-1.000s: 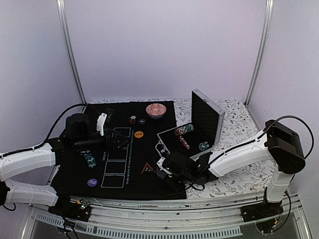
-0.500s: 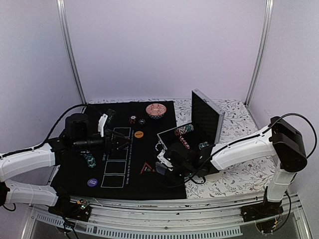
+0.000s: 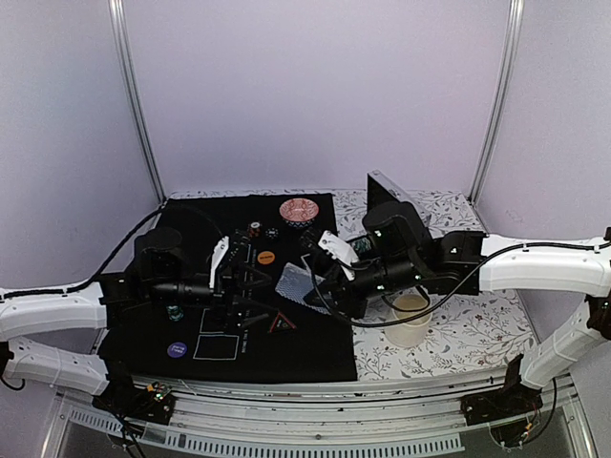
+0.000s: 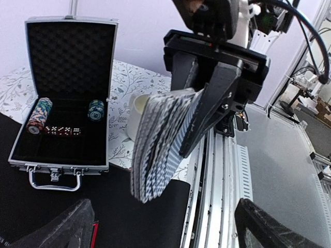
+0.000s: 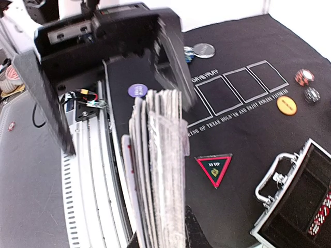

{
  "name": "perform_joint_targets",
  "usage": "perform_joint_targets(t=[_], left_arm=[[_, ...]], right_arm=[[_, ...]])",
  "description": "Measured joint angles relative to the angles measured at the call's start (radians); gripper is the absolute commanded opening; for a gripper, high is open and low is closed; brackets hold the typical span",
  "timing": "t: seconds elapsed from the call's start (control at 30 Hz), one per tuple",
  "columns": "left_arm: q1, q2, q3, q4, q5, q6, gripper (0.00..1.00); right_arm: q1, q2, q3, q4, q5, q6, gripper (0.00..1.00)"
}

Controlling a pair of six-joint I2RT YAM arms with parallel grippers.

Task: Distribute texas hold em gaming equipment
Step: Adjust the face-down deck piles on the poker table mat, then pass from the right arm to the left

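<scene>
My right gripper (image 3: pixel 323 279) is shut on a stack of grey-blue-backed playing cards (image 3: pixel 294 283), held above the black mat (image 3: pixel 315 358); the cards (image 5: pixel 159 170) show edge-on in the right wrist view. Facing it from the left, my left gripper (image 3: pixel 256 294) stands open and empty, its fingers (image 4: pixel 59 227) wide apart just short of the cards (image 4: pixel 160 144). On the mat lie a red triangle marker (image 5: pixel 213 169), a purple disc (image 5: pixel 137 90), an orange disc (image 5: pixel 286 105) and striped chips (image 5: pixel 304 77). More chips (image 4: pixel 40 113) sit in the open case (image 4: pixel 64 165).
A white cup (image 3: pixel 410 320) stands on the patterned tablecloth right of the mat, under my right arm. The red patterned bowl (image 3: pixel 299 210) is at the mat's far edge. The metal case (image 3: pixel 387 196) stands open behind the right gripper. The table's rail (image 4: pixel 227 170) runs along the near edge.
My right gripper has risen from the mat beside the case with the cards and swung left. My left gripper moved right toward it and opened wider. The white cup is now uncovered.
</scene>
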Motion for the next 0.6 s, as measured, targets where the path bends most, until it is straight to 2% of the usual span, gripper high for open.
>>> perform_joint_targets(t=[0.1,0.23,0.37,0.5,0.6], left_arm=[[-0.04,0.033,0.016,0.016,-0.005,0.018,0.95],[-0.063,0.092,0.066,0.019,-0.05,0.031,0.69],[-0.065,0.137,0.109,0.023,-0.095,0.04,0.54],[-0.067,0.16,0.117,0.04,-0.073,0.034,0.3],[-0.071,0.172,0.12,0.046,-0.047,0.026,0.0]], right_arm=[[0.0,0.002,0.009,-0.005,-0.029,-0.023,0.02],[0.0,0.007,0.021,-0.018,-0.06,-0.045,0.02],[0.005,0.01,0.028,-0.026,-0.083,-0.065,0.02],[0.004,0.021,0.036,-0.032,-0.085,-0.076,0.02],[0.002,0.023,0.036,-0.037,-0.076,-0.078,0.02]])
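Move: The deck pile, already pinched in the right hand's fingers, stands about 7 cm to the left hand's right, 2 cm ahead and roughly level; from the right hand its middle is some 4 cm left and 1 cm ahead. Far below the left hand, about 21 cm down, the red triangle marker lies 7 cm ahead and 1 cm right, and the orange disc about 24 cm ahead and 3 cm left. The open chip case sits some 20 cm ahead and 19 cm right. The left fingers, wide open at first, close most of the way around the free left end of the deck pile as that hand reaches about 4 cm to the right, swaying slightly back and then forward. The right hand keeps its pinch on the other end, easing a little over 1 cm back and turning slightly counter-clockwise. ##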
